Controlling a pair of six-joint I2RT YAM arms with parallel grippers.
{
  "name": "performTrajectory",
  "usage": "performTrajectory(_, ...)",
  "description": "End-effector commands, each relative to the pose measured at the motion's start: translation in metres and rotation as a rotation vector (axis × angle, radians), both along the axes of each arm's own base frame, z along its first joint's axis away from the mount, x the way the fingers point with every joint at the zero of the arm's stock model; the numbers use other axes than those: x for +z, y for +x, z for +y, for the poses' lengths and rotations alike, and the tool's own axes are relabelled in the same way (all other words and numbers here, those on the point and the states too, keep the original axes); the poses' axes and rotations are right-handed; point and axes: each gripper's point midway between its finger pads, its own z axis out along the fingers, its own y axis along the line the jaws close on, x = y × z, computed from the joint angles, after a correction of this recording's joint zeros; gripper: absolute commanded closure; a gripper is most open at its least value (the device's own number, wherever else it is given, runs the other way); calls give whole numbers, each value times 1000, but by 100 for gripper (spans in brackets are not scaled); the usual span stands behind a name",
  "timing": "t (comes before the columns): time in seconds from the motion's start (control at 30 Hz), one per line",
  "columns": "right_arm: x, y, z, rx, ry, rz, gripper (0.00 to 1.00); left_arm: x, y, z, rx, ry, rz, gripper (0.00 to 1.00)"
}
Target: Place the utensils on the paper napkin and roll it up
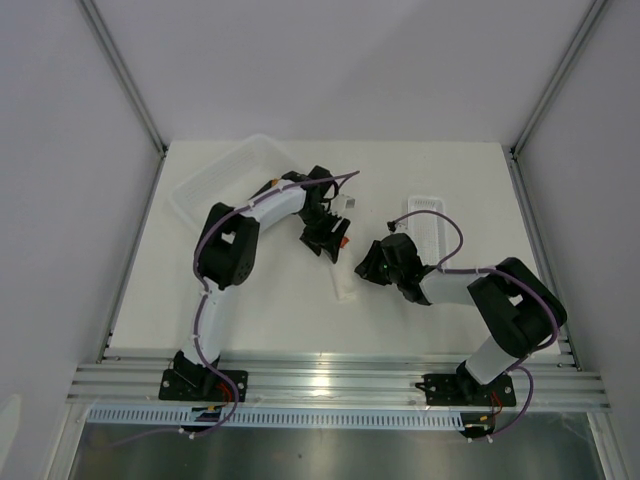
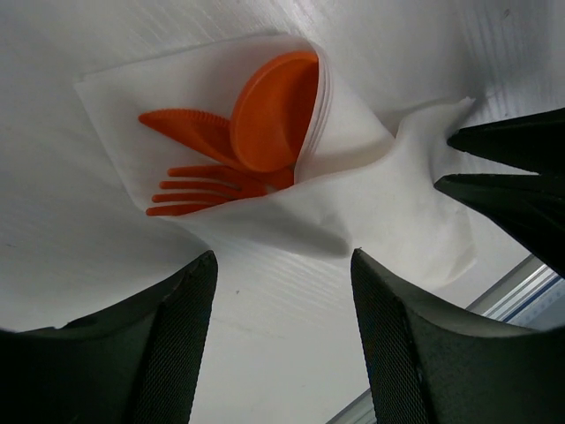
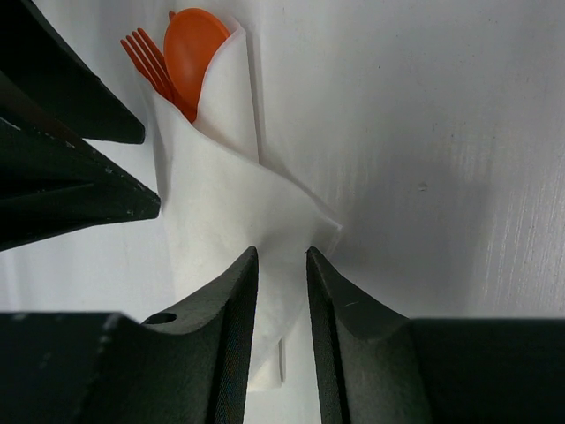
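The white paper napkin (image 2: 353,203) lies on the table, folded loosely over the orange spoon (image 2: 274,110) and fork (image 2: 199,185), whose heads stick out of its open end. A third orange piece with a toothed edge lies beside them. My left gripper (image 2: 282,261) is open and empty, just short of the napkin. My right gripper (image 3: 281,254) is at the napkin's (image 3: 221,203) other end, jaws a narrow gap apart over its folded edge. The spoon (image 3: 196,44) and fork (image 3: 146,57) show at the far end. From above, both grippers (image 1: 330,238) (image 1: 362,265) flank the napkin (image 1: 345,283).
A large translucent bin (image 1: 225,175) stands at the back left. A narrow ribbed white tray (image 1: 428,215) lies behind the right arm. Aluminium rails (image 1: 330,380) run along the near edge, and enclosure walls close off both sides.
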Motion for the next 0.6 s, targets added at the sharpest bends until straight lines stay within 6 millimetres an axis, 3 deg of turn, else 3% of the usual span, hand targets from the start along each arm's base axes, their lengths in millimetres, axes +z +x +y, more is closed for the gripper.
performTrajectory(0.0, -45, -34, -23, 2, -126, 145, 67, 6, 3, -15, 24, -43, 24, 34)
performTrajectory(0.3, -43, -33, -22, 7, -123, 136, 67, -1, 1, -23, 24, -57, 61, 38)
performTrajectory(0.57, -38, -33, -23, 8, -125, 129, 67, -2, 1, -22, 34, -53, 66, 65)
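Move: The rolled napkin runs roughly forward and back just to the right of my open left hand, its middle about 3 cm right, 1 cm back and 1 cm lower. Its loose left edge lies between my parted fingertips. The spoon bowl sticks out about 3 cm ahead and 4 cm right of my left hand, and the fork tines about 4 cm ahead and 1 cm right. From my right hand the roll's middle is about 2 cm ahead and 3 cm left. I slide my left hand about 1.5 cm to the right into the near-side flank of the rolled napkin, just behind the fork tines, then close the fingers from wide to roughly a third open while sinking half a centimetre, pinching the napkin's left edge between the tips. The wrist turns hardly 5 degrees. My right hand stays where it is by the back part of the roll. ##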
